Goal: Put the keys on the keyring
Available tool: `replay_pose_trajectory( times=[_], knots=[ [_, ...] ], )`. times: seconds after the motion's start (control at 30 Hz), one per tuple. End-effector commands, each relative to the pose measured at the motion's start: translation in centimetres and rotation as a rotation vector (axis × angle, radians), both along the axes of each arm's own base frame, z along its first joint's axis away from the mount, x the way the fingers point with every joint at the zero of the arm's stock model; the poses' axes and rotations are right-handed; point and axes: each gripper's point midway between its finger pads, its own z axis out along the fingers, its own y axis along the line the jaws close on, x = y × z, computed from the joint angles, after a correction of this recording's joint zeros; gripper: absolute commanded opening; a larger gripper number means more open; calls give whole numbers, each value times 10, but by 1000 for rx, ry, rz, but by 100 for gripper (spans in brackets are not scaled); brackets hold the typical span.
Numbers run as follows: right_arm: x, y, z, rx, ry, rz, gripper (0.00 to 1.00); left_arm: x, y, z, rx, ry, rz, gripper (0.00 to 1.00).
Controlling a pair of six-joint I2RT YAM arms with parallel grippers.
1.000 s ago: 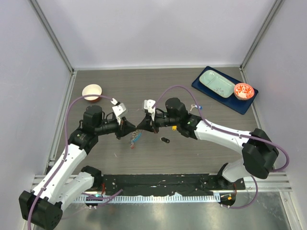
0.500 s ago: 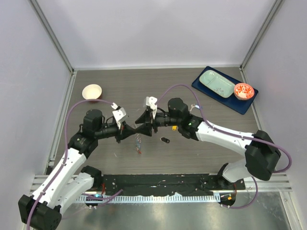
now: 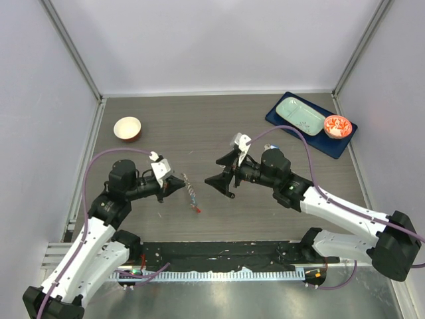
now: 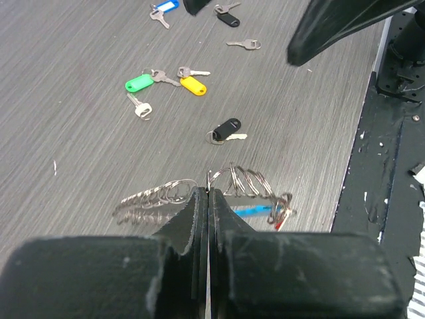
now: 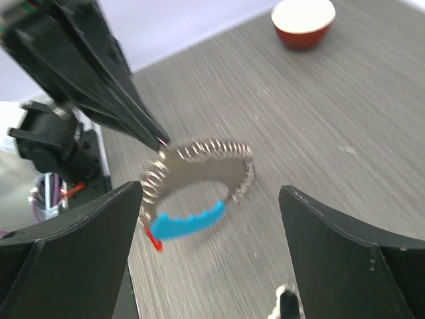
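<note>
My left gripper (image 3: 180, 186) is shut on the keyring (image 3: 190, 193), a grey chain loop with a blue strap (image 4: 255, 211) and a red tag (image 4: 278, 222), and holds it just above the table. In the left wrist view the jaws (image 4: 208, 194) pinch one ring of the chain. My right gripper (image 3: 214, 172) is open and empty, just right of the keyring, which lies ahead of its spread fingers (image 5: 199, 174). The keys lie loose beyond it: a black one (image 4: 226, 129), green (image 4: 139, 82), orange (image 4: 193, 86), blue (image 4: 164, 7), another black (image 4: 228, 19) and a plain silver one (image 4: 244, 44).
A white bowl with a red base (image 3: 127, 127) stands at the back left. A dark blue tray (image 3: 282, 125) at the back right holds a pale green dish (image 3: 300, 116) and a red bowl (image 3: 337, 125). Black rails run along the near edge.
My right gripper has let go of the keyring, opened and drawn back to the right. My left gripper has moved slightly left and nearer, still holding the keyring.
</note>
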Motion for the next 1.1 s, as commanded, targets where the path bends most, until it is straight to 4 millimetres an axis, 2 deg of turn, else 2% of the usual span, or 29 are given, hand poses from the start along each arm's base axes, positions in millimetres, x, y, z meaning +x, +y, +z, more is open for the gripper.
replay_pose_trajectory(
  times=[0.0,0.13,0.17,0.23,0.27,0.3,0.33,0.47,0.6,0.73,0.87,1.07],
  knots=[
    [10,-15,-18,-33,56,-102,90,5,-2,20,-19,-107,-10,0],
    [-1,-1,-22,-28,49,6,86,8,-2,20,-29,-80,9,0],
    [-7,5,-17,-1,36,56,85,10,-2,20,-38,-61,22,0],
    [-9,15,-23,2,57,87,82,11,-4,23,-70,-13,46,0],
    [-8,19,-18,19,55,96,80,11,-5,23,-81,11,55,0],
    [-7,23,-23,17,74,100,79,12,-6,24,-107,46,71,0],
    [-7,27,-16,52,88,102,75,12,-6,21,-112,67,82,0],
    [-7,38,-18,71,151,116,67,7,-6,16,-147,134,111,0],
    [-11,48,-18,103,201,146,62,2,-3,12,-157,133,120,0],
    [-15,56,-10,136,207,198,61,3,-2,12,-157,128,122,0],
    [-17,66,-19,119,224,237,57,4,-4,12,-155,140,120,0],
    [-21,75,-27,112,238,284,42,3,-4,14,-165,138,116,0]
  ],
)
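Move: The part of the keyring held in the left fingertips is about 7 cm to the right hand's left, 2 cm back and 5 cm below it; the rest of the keyring hangs down from there. On the table some 20 cm beneath the right hand, the black key lies about 3 cm ahead and 7 cm to the right of it, the green key roughly 15 cm ahead and 8 cm right. That black key is some 4 cm ahead of the left hand and 14 cm to its right. The left fingers keep their pinch on the keyring's wire, nearly in place, sinking about 1 cm and rolling some 15 degrees. The empty right hand first drops about 4 cm, then comes left some 7 cm towards that wire while sinking a little more, rolling and swinging counter-clockwise, its fingers narrowing from wide open to about half, one to each side of the wire. ##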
